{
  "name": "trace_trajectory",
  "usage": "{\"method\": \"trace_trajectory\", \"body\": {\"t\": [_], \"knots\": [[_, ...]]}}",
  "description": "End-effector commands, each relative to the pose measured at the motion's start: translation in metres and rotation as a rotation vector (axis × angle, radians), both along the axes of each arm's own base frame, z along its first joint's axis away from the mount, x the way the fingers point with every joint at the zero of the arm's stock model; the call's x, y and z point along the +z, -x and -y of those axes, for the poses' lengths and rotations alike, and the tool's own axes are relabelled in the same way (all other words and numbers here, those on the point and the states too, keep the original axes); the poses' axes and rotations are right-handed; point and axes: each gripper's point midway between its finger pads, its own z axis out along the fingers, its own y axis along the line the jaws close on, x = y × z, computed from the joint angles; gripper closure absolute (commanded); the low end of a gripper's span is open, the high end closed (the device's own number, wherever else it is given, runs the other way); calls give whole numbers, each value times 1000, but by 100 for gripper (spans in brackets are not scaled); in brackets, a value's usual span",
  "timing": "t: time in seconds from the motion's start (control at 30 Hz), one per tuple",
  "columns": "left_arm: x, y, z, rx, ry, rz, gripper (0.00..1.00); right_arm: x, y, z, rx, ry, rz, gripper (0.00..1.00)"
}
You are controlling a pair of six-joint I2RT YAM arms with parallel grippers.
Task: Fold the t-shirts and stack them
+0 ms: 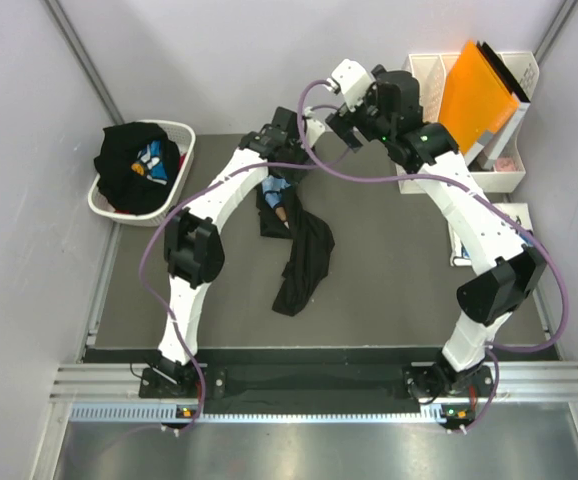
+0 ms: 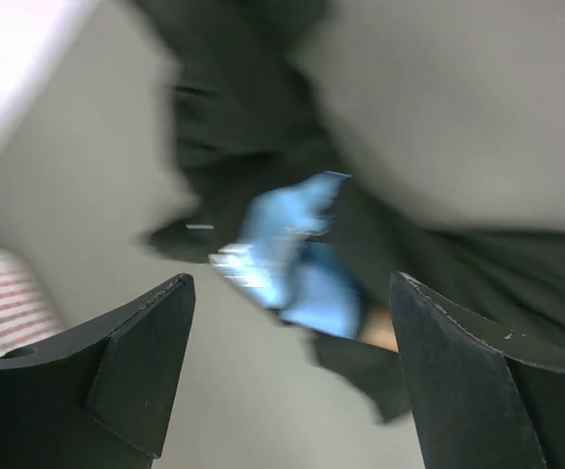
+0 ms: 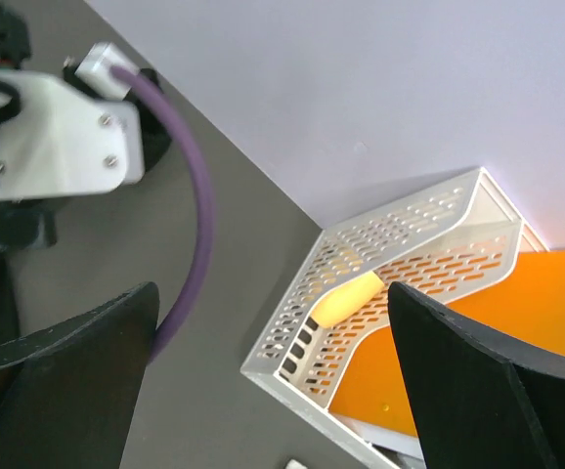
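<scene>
A black t-shirt (image 1: 299,255) lies crumpled in a long strip on the grey table, its blue print (image 1: 274,195) at the far end. My left gripper (image 1: 281,165) hovers open just above that end. In the left wrist view the blue print (image 2: 297,259) and black cloth (image 2: 243,127) lie below my open left gripper (image 2: 292,283), with nothing between the fingers. Another black t-shirt (image 1: 129,160) with a blue print is heaped in the basket. My right gripper (image 1: 344,132) is raised at the back, open and empty (image 3: 273,293). A white folded tee (image 1: 461,245) shows partly under the right arm.
A white laundry basket (image 1: 184,160) stands at the back left. At the back right is a white perforated file rack (image 3: 400,254) holding an orange folder (image 1: 479,95). The left arm's purple cable (image 3: 190,215) loops near the right gripper.
</scene>
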Motion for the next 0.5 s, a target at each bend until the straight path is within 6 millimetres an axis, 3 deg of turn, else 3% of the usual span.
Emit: {"method": "trace_trajectory", "body": {"t": [0.0, 0.23, 0.47], "knots": [[-31, 43, 25, -29, 131, -261, 15, 25, -17, 43, -127, -37, 90, 0], [-70, 57, 19, -43, 78, -372, 14, 33, -29, 96, -241, -43, 126, 0], [-95, 55, 19, -34, 58, -402, 15, 42, -25, 111, -261, -63, 136, 0]]}}
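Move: The t-shirt lies loose and stretched out on the table. Its middle is about 14 cm back from the open left hand, a couple of centimetres to its left and some 14 cm below; its blue print is only 4 cm back and 7 cm left. From the right hand, the t-shirt is about 12 cm back, 11 cm left and well below, while the yellow cup in the white rack stands roughly 10 cm ahead and 16 cm right. Down and back over the t-shirt goes the open left hand, sinking about 9 cm and drawing back 5 cm as the fingers tip some 20 degrees further towards the table, without reaching the cloth. Meanwhile the right hand, empty and wide open, swings level to the right by about 10 cm, slightly forward, towards the rack and away from the t-shirt, turning clockwise. ##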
